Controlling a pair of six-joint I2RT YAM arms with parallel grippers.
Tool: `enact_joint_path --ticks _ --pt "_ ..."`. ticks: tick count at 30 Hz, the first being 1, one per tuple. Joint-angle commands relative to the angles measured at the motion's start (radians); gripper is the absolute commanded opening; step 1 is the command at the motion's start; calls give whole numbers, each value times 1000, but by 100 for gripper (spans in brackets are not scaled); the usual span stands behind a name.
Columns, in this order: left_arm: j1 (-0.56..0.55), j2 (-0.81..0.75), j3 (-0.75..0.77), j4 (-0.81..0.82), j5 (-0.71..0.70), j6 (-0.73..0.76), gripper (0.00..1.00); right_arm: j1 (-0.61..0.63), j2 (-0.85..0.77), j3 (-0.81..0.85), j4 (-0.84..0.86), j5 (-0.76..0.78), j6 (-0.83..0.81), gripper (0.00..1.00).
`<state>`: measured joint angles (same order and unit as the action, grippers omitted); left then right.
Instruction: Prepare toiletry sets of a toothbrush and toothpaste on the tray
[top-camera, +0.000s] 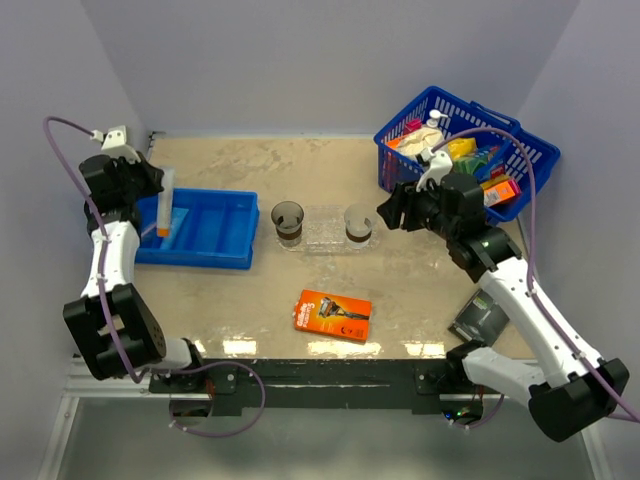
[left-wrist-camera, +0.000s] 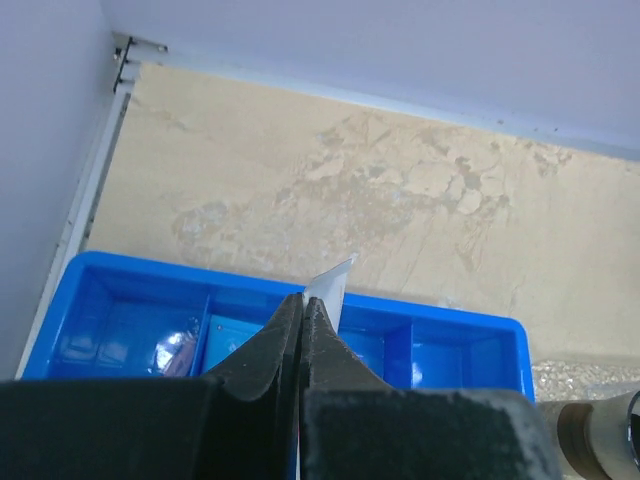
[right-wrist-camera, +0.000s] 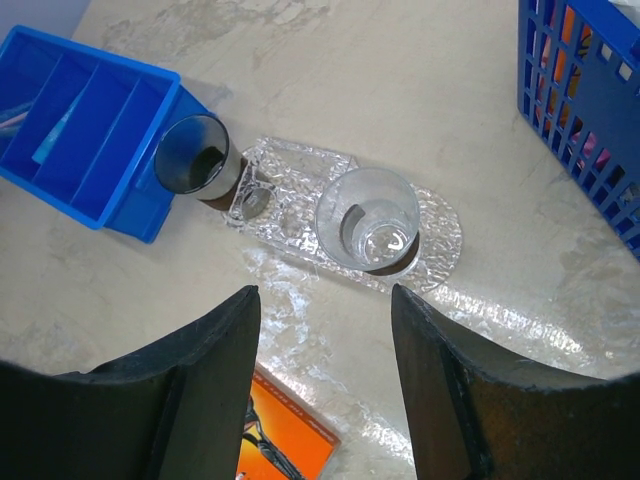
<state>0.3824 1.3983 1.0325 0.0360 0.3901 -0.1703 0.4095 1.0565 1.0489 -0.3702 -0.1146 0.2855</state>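
The clear tray (top-camera: 325, 234) (right-wrist-camera: 440, 238) lies mid-table. A clear cup (top-camera: 359, 223) (right-wrist-camera: 367, 213) stands on it and a brownish cup (top-camera: 287, 222) (right-wrist-camera: 196, 157) at its left end. My left gripper (top-camera: 166, 178) (left-wrist-camera: 303, 300) hangs over the blue compartment bin (top-camera: 210, 232) (left-wrist-camera: 440, 340), shut on the thin flat top edge of a slim whitish item with an orange lower end (top-camera: 164, 210) (left-wrist-camera: 332, 282), seemingly a toothpaste tube. A light blue flat piece (left-wrist-camera: 235, 335), perhaps toothpaste, lies in the bin. My right gripper (top-camera: 388, 212) (right-wrist-camera: 325, 295) hovers open and empty just right of the tray.
An orange razor pack (top-camera: 333, 315) (right-wrist-camera: 285, 440) lies near the front edge. A blue wire basket (top-camera: 465, 150) (right-wrist-camera: 585, 110) full of packs stands at the back right. A dark flat object (top-camera: 480, 320) lies beside the right arm.
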Motion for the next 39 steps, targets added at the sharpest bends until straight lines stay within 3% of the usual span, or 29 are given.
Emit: enact_joint_path --ticks 1,4,11,16,26,35,39 --pt "7 -50 40 54 49 32 0 0 -36 65 -30 23 -29 58" --pt "-10 -68 46 58 104 26 0 0 -41 80 -38 10 -29 58" --pt "-218 -119 106 -35 142 92 0 0 -15 123 2 -135 -22 57" --pt "-234 -197 40 22 223 16 0 38 26 183 24 -284 -20 57" --pt "-373 -251 -18 166 510 -66 0 299 232 371 25 -243 -40 57" --pt "-511 -256 -58 300 685 -161 0 327 344 505 -9 -263 -71 61" --pt "-543 -249 -65 340 728 -192 0 318 390 591 -116 -293 -120 62"
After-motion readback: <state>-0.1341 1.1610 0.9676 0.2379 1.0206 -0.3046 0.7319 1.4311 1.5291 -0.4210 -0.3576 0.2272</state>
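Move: My left hand holds the toothpaste by its white end; my open right hand, its goal, waits about 54 cm to its right, 11 cm back and 5 cm higher. The blue bin lies some 5 cm right, 2 cm back and 18 cm below my left hand. From my right hand the toothpaste is about 54 cm left, 9 cm ahead and 10 cm down; the clear cup 4 cm left and 9 cm ahead, the smoky cup 23 cm left and 9 cm ahead, both 20 cm below. I bring both hands together for a handover. My left hand keeps its pinch on the toothpaste and swings about 29 cm right across the blue bin, also drawing back and climbing, while turning some 65 degrees clockwise. My right hand, fingers staying open, rises a little, then sweeps about 17 cm left towards the tube's white end, turning counter-clockwise. ##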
